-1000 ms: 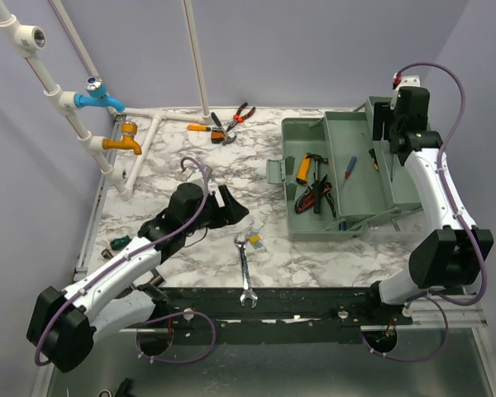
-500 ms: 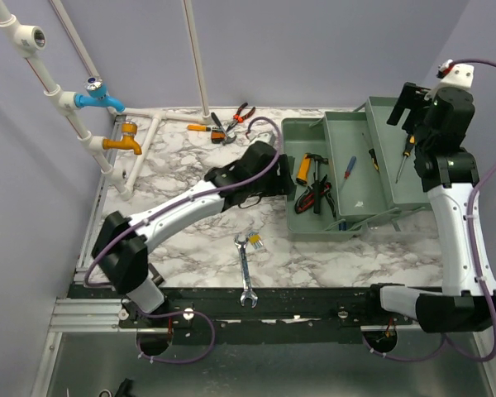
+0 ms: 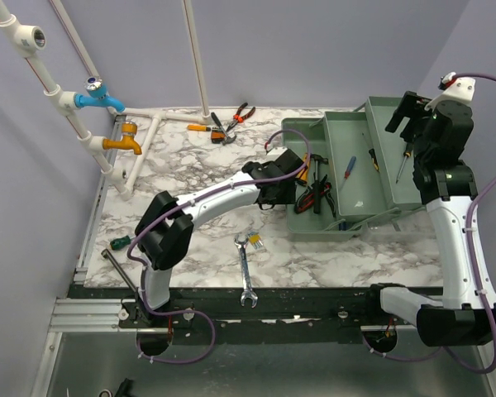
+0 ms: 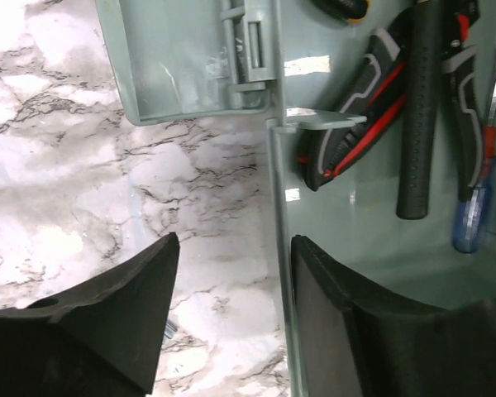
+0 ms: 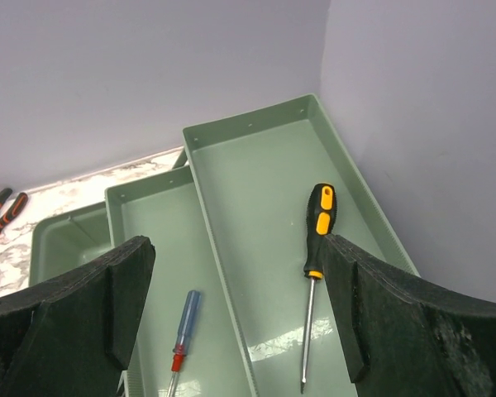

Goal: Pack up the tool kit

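The grey-green toolbox (image 3: 360, 194) stands open at the right of the table, its trays fanned out. Pliers (image 4: 355, 107), a black-handled hammer (image 4: 422, 107) and a blue screwdriver (image 4: 475, 207) lie in its bottom. My left gripper (image 4: 231, 273) is open astride the box's left wall (image 4: 277, 207), one finger over the marble, the other inside. My right gripper (image 5: 240, 289) hangs open and empty above the trays. Below it a black-and-yellow screwdriver (image 5: 317, 240) lies in the right tray and another blue screwdriver (image 5: 184, 318) in the middle tray.
A wrench (image 3: 245, 269) lies near the front edge beside a small tag (image 3: 255, 241). Red pliers and an orange-handled tool (image 3: 227, 122) lie at the back. A green-handled screwdriver (image 3: 120, 242) is at the left edge. Pipes with taps (image 3: 107, 103) stand back left.
My left arm swung right from mid-table to the toolbox's left wall, jaws narrowing a little. My right gripper opened and rose, leaving the black-and-yellow screwdriver in the right tray.
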`<state>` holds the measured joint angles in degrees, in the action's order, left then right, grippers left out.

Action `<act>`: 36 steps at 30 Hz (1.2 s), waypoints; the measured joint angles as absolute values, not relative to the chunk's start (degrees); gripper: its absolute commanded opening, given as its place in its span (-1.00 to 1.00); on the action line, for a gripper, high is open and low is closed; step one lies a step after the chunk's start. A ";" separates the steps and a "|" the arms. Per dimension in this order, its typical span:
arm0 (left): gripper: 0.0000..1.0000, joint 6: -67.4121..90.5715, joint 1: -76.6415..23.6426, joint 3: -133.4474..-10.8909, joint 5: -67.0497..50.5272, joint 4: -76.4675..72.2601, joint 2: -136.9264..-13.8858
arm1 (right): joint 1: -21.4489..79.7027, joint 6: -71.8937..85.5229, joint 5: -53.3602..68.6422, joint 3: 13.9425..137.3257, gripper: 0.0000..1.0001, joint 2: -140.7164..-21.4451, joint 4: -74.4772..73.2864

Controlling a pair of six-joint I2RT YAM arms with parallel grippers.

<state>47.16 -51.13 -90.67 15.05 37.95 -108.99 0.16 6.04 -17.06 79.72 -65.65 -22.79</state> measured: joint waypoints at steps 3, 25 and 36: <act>-0.21 48.27 -51.13 -91.50 15.84 39.05 -110.50 | 0.16 6.42 -17.06 78.98 0.79 -65.23 -22.26; -1.00 53.04 -40.80 -77.14 18.20 35.53 -99.83 | 0.16 13.52 -15.33 75.85 0.80 -66.00 -21.87; -1.00 51.64 -34.50 -66.81 19.86 34.94 -90.54 | 0.16 16.95 -19.27 78.48 0.79 -69.04 -26.61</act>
<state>51.64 -34.50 -66.81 19.86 34.94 -90.54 0.16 16.95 -19.27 78.48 -69.04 -26.61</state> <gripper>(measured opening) 0.041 0.897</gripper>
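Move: Just right of the left hand point, some 2 cm off and roughly level ahead and in height, is the toolbox's left rim, with the open fingers astride it. Its latch flap lies about 10 cm ahead and 3 cm left. Inside, the black-red cutter is 4 cm ahead, 8 cm right and 9 cm lower. The yellow brush sits roughly 9 cm back, 9 cm left and 12 cm down. From the right hand that rim is some 30 cm left, 7 cm back and 28 cm below. Sinking about 1 cm, the left hand shuts its fingers on the toolbox's left rim, one finger inside the wall and one outside, then drags the box by that pinch some 17 cm to the left, turning counter-clockwise about 20 degrees on the way. The empty, open right hand sinks roughly 4 cm and rolls slightly, staying above the table at the right. ##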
